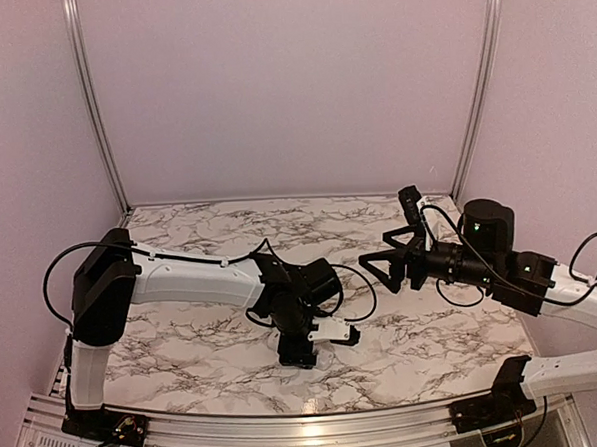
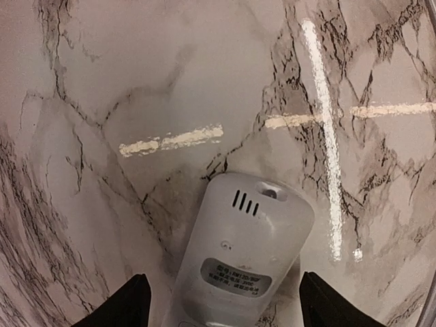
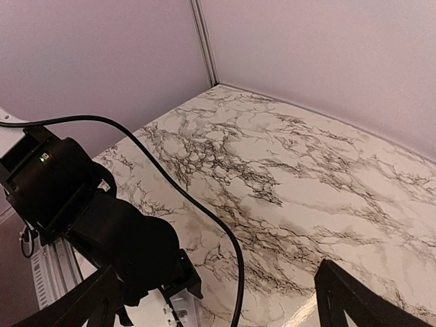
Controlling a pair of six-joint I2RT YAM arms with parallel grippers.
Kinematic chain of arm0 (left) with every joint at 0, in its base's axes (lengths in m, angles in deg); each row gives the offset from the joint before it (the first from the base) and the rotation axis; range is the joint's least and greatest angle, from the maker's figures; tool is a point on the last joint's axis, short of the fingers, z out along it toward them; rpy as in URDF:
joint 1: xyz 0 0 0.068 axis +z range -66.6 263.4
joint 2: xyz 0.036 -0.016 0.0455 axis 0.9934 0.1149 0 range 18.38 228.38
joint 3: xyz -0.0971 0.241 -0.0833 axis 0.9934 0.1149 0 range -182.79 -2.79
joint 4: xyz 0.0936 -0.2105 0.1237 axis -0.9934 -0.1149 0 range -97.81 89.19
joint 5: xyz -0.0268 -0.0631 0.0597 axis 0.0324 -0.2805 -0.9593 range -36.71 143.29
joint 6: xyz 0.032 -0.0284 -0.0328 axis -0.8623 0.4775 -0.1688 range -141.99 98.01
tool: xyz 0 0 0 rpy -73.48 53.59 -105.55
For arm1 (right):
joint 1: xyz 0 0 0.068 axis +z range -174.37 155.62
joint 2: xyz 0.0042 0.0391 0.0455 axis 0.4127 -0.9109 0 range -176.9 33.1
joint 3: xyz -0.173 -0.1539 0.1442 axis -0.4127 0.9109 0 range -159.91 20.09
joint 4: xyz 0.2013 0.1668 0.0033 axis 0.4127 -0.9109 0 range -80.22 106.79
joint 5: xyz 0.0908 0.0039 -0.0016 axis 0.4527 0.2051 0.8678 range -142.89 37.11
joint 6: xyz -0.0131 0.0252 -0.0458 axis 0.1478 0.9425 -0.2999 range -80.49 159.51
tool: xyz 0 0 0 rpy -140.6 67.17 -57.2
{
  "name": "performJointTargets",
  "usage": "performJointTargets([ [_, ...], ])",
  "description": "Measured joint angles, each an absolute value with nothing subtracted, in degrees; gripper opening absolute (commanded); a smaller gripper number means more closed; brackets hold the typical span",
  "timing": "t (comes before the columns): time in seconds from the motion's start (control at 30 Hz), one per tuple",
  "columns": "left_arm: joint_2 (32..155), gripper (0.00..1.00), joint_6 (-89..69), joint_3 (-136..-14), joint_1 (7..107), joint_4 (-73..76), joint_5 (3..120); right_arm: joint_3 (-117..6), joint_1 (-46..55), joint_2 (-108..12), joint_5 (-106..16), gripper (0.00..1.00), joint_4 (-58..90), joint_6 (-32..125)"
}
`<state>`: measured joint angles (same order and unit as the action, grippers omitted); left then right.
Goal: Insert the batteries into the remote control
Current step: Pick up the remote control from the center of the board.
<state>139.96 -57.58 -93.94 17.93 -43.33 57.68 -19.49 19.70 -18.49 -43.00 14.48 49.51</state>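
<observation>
The white remote control lies on the marble table with its back up, showing vent slots and a grey label. My left gripper points down over its near end. The jaws are open, with one black fingertip on each side of the remote and a gap at both. From above, the remote pokes out to the right of the left gripper. My right gripper hangs open and empty above the table, right of centre. The batteries are out of view.
The right wrist view looks down on the left arm's black wrist and its cable, with a sliver of the remote below. Pale walls and aluminium posts enclose the marble table.
</observation>
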Motion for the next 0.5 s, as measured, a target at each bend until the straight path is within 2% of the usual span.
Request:
performJointTargets([
  [0.23,143.31,0.63,-60.14,-97.46,17.93,-47.48,57.17,-19.49,19.7,-18.47,-41.69,0.99,14.11,48.83],
  [0.4,144.16,0.48,-61.12,-98.95,17.93,-48.92,57.24,-19.49,19.7,-18.47,-41.58,0.99,14.09,48.48],
  [0.5,144.16,0.45,-61.12,-99.08,18.13,-49.06,57.17,-19.49,19.7,-18.49,-41.58,0.99,14.02,48.44],
])
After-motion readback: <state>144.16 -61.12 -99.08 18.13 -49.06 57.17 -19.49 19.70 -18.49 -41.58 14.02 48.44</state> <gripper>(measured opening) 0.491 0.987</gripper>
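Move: The remote control lies back up, almost under the left gripper. Its middle is about 1 cm ahead, 2 cm to the left and 2 cm below the point between the open fingers. It slants, its right end nearer the base, with nothing else lying close by. From the idle right gripper the remote is roughly 17 cm to the left, 3 cm back and 25 cm below. Sink the left gripper the last bit over the remote control, about 1 cm straight down with a tilt of some 5 degrees, then stay low there. Keep closing the fingers throughout, from about four-fifths open to half, so they come against the remote's two long sides near its label. ##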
